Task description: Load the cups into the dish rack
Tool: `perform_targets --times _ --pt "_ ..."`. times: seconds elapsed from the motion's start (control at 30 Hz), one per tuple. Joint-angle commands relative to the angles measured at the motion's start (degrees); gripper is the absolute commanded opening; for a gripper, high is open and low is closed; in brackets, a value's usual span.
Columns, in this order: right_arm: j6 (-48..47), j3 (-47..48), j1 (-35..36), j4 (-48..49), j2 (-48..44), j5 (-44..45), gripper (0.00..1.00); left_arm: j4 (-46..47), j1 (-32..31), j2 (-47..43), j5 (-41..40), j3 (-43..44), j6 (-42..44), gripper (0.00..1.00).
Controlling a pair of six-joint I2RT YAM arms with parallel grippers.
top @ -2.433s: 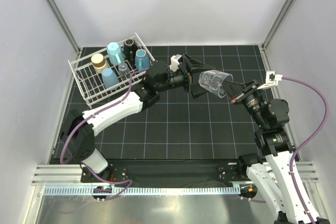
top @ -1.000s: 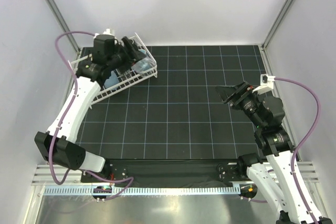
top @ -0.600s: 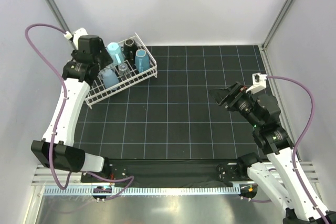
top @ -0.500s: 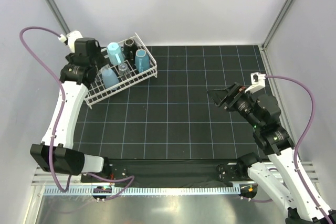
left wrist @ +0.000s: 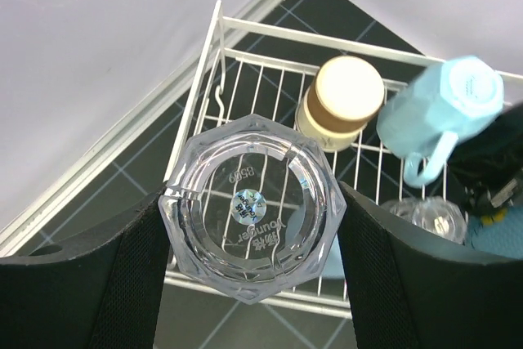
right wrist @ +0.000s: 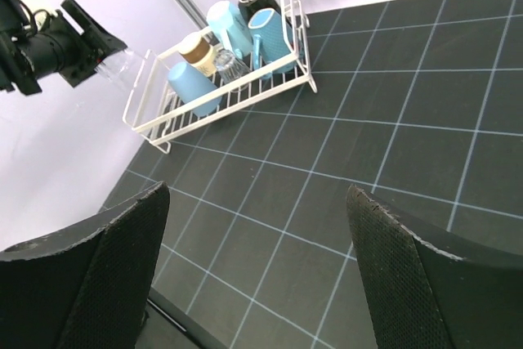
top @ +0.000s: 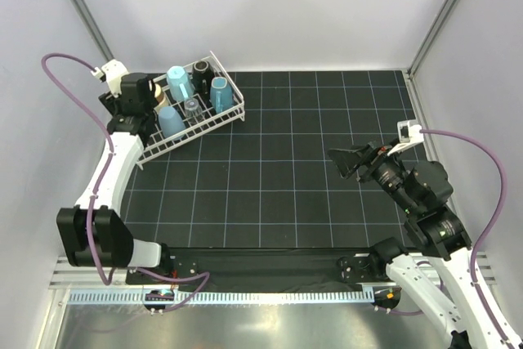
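The clear glass point(left wrist: 249, 202) hangs bottom-up between my left gripper's fingers point(left wrist: 82, 284), over the left end of the white wire dish rack point(left wrist: 245, 26). My left gripper point(top: 145, 104) is shut on it, just above the rack point(top: 237, 108). Inside the rack stand a brown cup point(left wrist: 343, 100), a light blue mug point(left wrist: 445, 112), a second clear glass point(left wrist: 429, 214), a light blue tumbler point(top: 171, 123), a black mug point(top: 201, 71) and another light blue mug point(top: 219, 91). My right gripper point(top: 341, 159) hovers open and empty over the mat at the right point(right wrist: 253, 259).
The black gridded mat point(top: 278, 177) covers the table. White walls and metal corner posts point(top: 86, 22) close in tightly behind and left of the rack. The right wrist view shows the rack point(right wrist: 155, 132) far off, with my left gripper point(right wrist: 78, 51) beside it.
The left arm took the clear glass from the right gripper in mid-table and carried it to the rack's left end. The right gripper drew back toward its base and opened wider.
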Motion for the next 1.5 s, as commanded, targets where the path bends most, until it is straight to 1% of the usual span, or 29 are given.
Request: perform_targets --times 0.0,0.03,0.07,0.13,0.2,0.4,0.6,0.67,0.8,0.93,0.97,1.03,1.37,1.47 --pt "-3.2 3.2 0.3 -1.9 0.9 1.8 0.88 8.7 1.9 2.5 -2.9 3.0 1.0 0.0" --pt "-3.6 4.0 0.4 -2.4 1.2 1.8 0.88 8.8 1.8 3.3 -2.3 3.0 0.7 0.0" --pt "-4.0 4.4 0.4 -3.3 1.5 2.0 0.88 9.0 3.9 4.0 -2.2 3.0 -0.1 0.0" --pt "-5.1 5.6 0.4 -4.8 2.2 2.8 0.88 9.7 4.3 5.4 -2.3 2.1 -1.1 0.0" --pt "-6.4 6.7 0.3 -5.5 2.8 3.2 0.88 12.3 4.4 6.5 -2.2 0.6 -1.7 0.0" --pt "-9.6 8.8 0.3 -8.5 4.2 4.6 0.88 14.8 4.5 10.0 -1.1 -0.4 -3.1 0.0" --pt "-11.0 9.3 0.3 -9.6 4.0 7.3 0.89 15.2 4.5 13.1 -0.4 -1.5 -4.2 0.0" --pt "-11.2 9.7 0.3 -9.9 4.4 7.5 0.89 15.3 4.5 14.0 1.0 -1.7 -4.0 0.0" --pt "-11.6 10.5 0.2 -9.7 5.1 7.5 0.89 15.1 4.5 15.3 1.3 -2.5 -5.2 0.0" --pt "-12.4 11.4 0.2 -10.2 5.6 7.5 0.9 13.4 4.5 16.4 -1.4 -2.8 -6.2 0.0" --pt "-12.6 11.5 0.2 -10.2 5.6 9.4 0.9 12.9 4.5 17.0 -1.7 -2.8 -6.2 0.0" --pt "-12.7 11.7 0.3 -10.5 5.4 10.3 0.91 12.5 4.4 17.6 -2.3 -3.1 -6.1 0.0" --pt "-11.9 11.6 0.2 -11.7 4.9 11.3 0.93 10.0 4.5 20.4 -2.6 -2.6 -8.3 0.0" --pt "-11.5 12.1 0.2 -11.8 5.7 10.6 0.93 9.6 4.5 20.6 -2.4 -2.9 -9.5 0.04"
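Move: The left hand already holds the clear glass, base up, above the rack's left end. The free space it is going to there lies about 5 cm ahead, 3 cm to the left and some 18 cm below. The brown-and-cream cup stands about 12 cm ahead and 6 cm right of this hand, the plain blue cup about 4 cm ahead and 9 cm right, both some 17 cm lower. From the right hand that free space is roughly 25 cm ahead, 65 cm left and 24 cm down. The left hand keeps its grip on the upturned glass and first eases about 4 cm forward and 3 cm left while starting to sink, then goes almost straight down into the free left end of the rack, some 14 cm in all, beside the brown-and-cream cup and the blue cup, tipping the fingers about 10 degrees further down. Meanwhile the empty right hand, well away from the rack, drifts about 4 cm to its right and rolls its left side down some 15 degrees, its fingers staying open. ##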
